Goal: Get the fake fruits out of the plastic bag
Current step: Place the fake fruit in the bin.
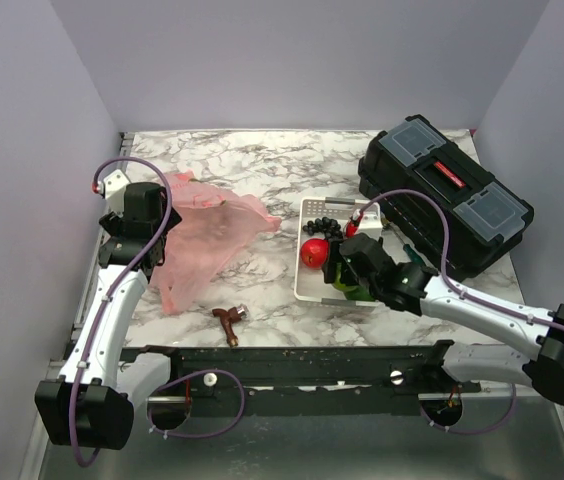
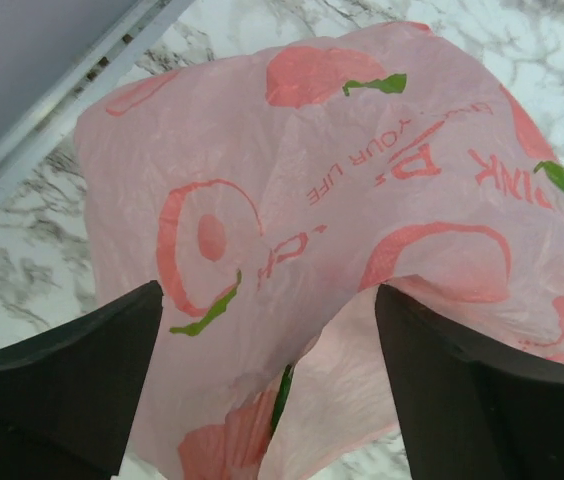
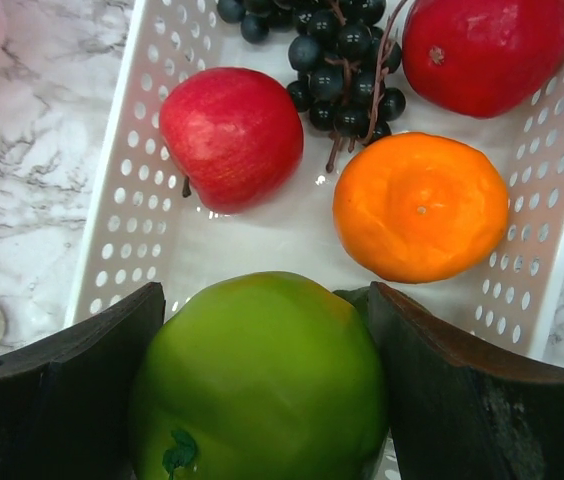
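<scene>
The pink plastic bag [image 1: 207, 235] lies crumpled and flat on the marble at the left. My left gripper [image 1: 142, 235] hovers over its left end. In the left wrist view the left gripper [image 2: 267, 290] is open, with the bag's [image 2: 362, 200] printed film loose beneath it. My right gripper [image 3: 267, 295] is shut on a light green round fruit [image 3: 262, 380] at the near end of the white tray [image 3: 112, 230]. Inside the tray lie a red apple [image 3: 230, 135], a black grape bunch [image 3: 347, 60], an orange [image 3: 420, 205] and another red fruit [image 3: 487, 50].
A black toolbox [image 1: 447, 195] stands at the right, close beside the tray [image 1: 307, 290]. A small brown object [image 1: 228, 318] lies near the front edge. Grey walls close in the left, back and right sides.
</scene>
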Controlling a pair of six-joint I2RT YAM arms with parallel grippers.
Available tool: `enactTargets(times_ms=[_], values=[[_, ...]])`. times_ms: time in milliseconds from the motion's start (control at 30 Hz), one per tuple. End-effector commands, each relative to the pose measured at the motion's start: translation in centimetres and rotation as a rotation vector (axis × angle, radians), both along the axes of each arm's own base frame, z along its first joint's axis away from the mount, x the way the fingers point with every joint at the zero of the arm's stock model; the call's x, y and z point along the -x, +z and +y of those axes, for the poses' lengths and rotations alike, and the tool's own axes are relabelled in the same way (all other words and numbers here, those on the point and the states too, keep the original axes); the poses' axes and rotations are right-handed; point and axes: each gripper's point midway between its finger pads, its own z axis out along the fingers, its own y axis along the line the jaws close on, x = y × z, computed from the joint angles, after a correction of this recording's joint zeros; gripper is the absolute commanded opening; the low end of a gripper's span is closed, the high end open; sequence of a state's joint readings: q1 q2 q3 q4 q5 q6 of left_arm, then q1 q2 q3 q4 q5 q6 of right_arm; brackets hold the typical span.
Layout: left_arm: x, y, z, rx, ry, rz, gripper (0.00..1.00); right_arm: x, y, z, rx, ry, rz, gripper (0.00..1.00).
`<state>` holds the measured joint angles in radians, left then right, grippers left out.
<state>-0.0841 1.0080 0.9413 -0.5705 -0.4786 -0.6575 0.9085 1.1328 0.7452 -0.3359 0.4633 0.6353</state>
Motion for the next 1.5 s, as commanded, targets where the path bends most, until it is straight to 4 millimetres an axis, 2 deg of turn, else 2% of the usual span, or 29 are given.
enactTargets(times_ms=[0, 167, 367, 433, 533, 600, 700, 800, 967, 1033, 1100, 1267, 1467], values=[[0.9, -0.1, -0.3, 0.028, -0.010, -0.004, 0.99, -0.7, -0.6, 0.2, 0.054, -0.005, 0.003, 0.11], [2.9, 1.0, -1.9, 0.136, -0.048, -0.047, 0.99, -0.9, -2.1, 1.1, 0.103, 0.033, 0.044, 0.14], [5.1, 5.5, -4.3, 0.221, -0.178, -0.145, 0.99, -0.9, -3.2, 2.4, 0.116, 0.090, 0.081, 0.30], [5.6, 6.9, -5.8, 0.267, -0.258, -0.186, 0.99, -0.8, -3.6, 2.6, 0.114, 0.097, 0.089, 0.37], [6.3, 8.6, -8.5, 0.361, -0.380, -0.239, 0.99, -0.7, -4.0, 2.7, 0.108, 0.104, 0.095, 0.41], [6.7, 9.3, -10.5, 0.430, -0.478, -0.258, 0.99, -0.6, -4.2, 2.8, 0.107, 0.107, 0.099, 0.45], [7.1, 9.9, -13.7, 0.529, -0.646, -0.269, 0.99, -0.6, -4.4, 2.7, 0.109, 0.105, 0.100, 0.58], [7.7, 10.6, -15.8, 0.574, -0.774, -0.280, 0.99, -0.6, -4.3, 2.7, 0.109, 0.107, 0.098, 0.66], [8.8, 12.4, -17.5, 0.510, -0.914, -0.304, 0.99, -0.8, -3.6, 2.6, 0.106, 0.103, 0.078, 0.86], [9.2, 12.7, -18.2, 0.484, -0.968, -0.304, 0.99, -0.9, -3.2, 2.5, 0.107, 0.099, 0.067, 0.94], [9.6, 12.7, -19.2, 0.477, -1.018, -0.298, 0.99, -1.0, -2.7, 2.4, 0.108, 0.096, 0.056, 0.99], [10.7, 13.4, -21.9, 0.444, -1.151, -0.290, 0.99, -1.4, -1.1, 2.1, 0.108, 0.079, 0.029, 1.00], [11.5, 15.5, -23.1, 0.387, -1.229, -0.332, 0.99, -1.6, 2.4, 1.1, 0.084, 0.048, -0.036, 1.00]])
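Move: The green apple in the right hand is bound for the bin's empty near-left corner, its resting spot about 5 cm below that hand and 2 cm left, level fore and aft. At that same depth, counted from the hand, are the red apple 8 cm ahead and 5 left, the orange 7 ahead and 4 right, and the dark green fruit level, 5 right. From the left hand the spot is about 40 cm right, 7 back and 13 down; the plastic bag's middle is roughly 10 right, 3 ahead, 16 below. Still gripping the green apple, the right hand lowers it about 4.5 cm into the bin's near-left corner, easing slightly left, pauses, opens fully to let go, then starts to rise. The left hand spreads its already parting fingers wide and leaves the bag, first back and up, then sweeping right towards the bin (some 23 cm right in all), turning clockwise about 65 degrees. ##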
